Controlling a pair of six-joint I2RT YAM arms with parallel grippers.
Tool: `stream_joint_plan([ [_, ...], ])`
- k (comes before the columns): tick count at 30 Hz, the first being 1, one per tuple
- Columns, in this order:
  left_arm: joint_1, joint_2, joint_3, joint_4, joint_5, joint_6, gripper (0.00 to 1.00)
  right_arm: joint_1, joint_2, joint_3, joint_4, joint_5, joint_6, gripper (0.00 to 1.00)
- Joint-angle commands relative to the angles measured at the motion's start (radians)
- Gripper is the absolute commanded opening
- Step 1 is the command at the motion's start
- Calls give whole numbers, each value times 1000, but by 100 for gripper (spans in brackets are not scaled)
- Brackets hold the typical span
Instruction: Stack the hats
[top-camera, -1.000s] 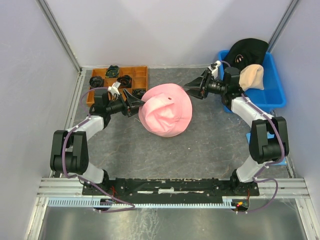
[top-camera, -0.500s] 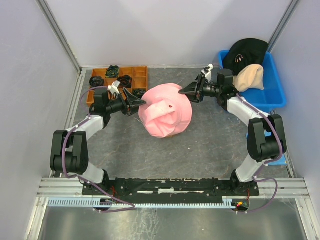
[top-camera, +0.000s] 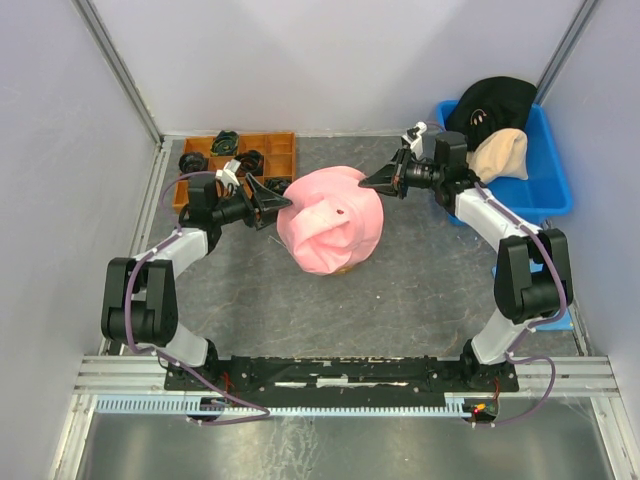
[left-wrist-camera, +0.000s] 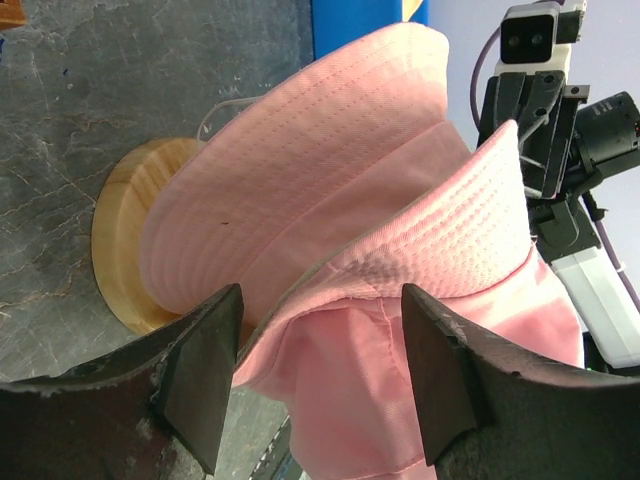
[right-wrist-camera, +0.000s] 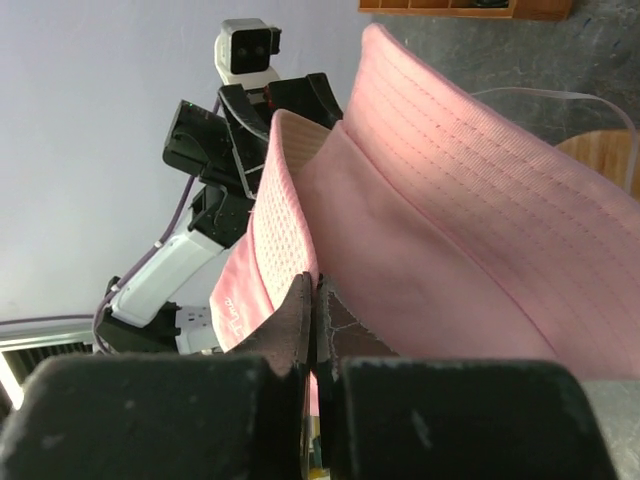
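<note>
A pink hat lies on a wooden stand (left-wrist-camera: 120, 240) in mid-table. The hat (left-wrist-camera: 450, 240) hangs crumpled over it. My left gripper (top-camera: 275, 212) is open at the hat's left side, and a fold of the hat's brim lies between its fingers (left-wrist-camera: 322, 300). My right gripper (top-camera: 365, 184) is at the hat's upper right, its tips (right-wrist-camera: 316, 285) shut on the edge of the brim (right-wrist-camera: 290, 200). A black hat (top-camera: 492, 100) and a beige hat (top-camera: 503, 152) rest in a blue bin (top-camera: 555, 190).
An orange compartment tray (top-camera: 275, 150) with small dark coiled bundles stands at the back left, just behind my left arm. The blue bin stands against the right wall. Pale walls close in both sides and the back.
My right gripper has shut on the pink hat's brim. The hat has stayed crumpled. My left gripper has stayed open in place.
</note>
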Motion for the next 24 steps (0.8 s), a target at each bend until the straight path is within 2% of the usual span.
stream_joint_plan([
  [1, -3, 2, 50, 47, 15, -30, 70, -1, 20, 55, 116, -16, 90, 0],
  [7, -4, 7, 45, 55, 10, -39, 69, -14, 82, 94, 207, 38, 222, 0],
  [10, -4, 12, 41, 62, 6, -48, 62, -35, 104, 112, 189, 85, 231, 0],
  [12, -4, 18, 39, 75, 7, -57, 51, -48, 121, 129, 157, 106, 220, 0],
  [14, -4, 23, 38, 82, 7, -66, 46, -54, 140, 152, 127, 117, 208, 0],
  [20, -4, 26, 34, 90, 7, -71, 30, -58, 193, 231, -97, 159, 44, 0],
  [24, -3, 28, 26, 83, 10, -60, 18, -57, 204, 215, -152, 173, -17, 0],
])
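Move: The left hand's open fingers straddle the left edge of the upper hat's brim, about 1 cm off their tips; the hat stand, wearing the lower hat, is about 10 cm to its right, 5 cm back and 9 cm below. The wooden tray lies some 12 cm left and 13 cm ahead, 16 cm lower. From the right hand, already pinching the upper hat's far brim, the hat stand is about 9 cm back, 5 cm left and 15 cm below. Right hand, still pinching the brim, draws it about 7 cm forward, then dips; left fingers close on the brim's left edge. ##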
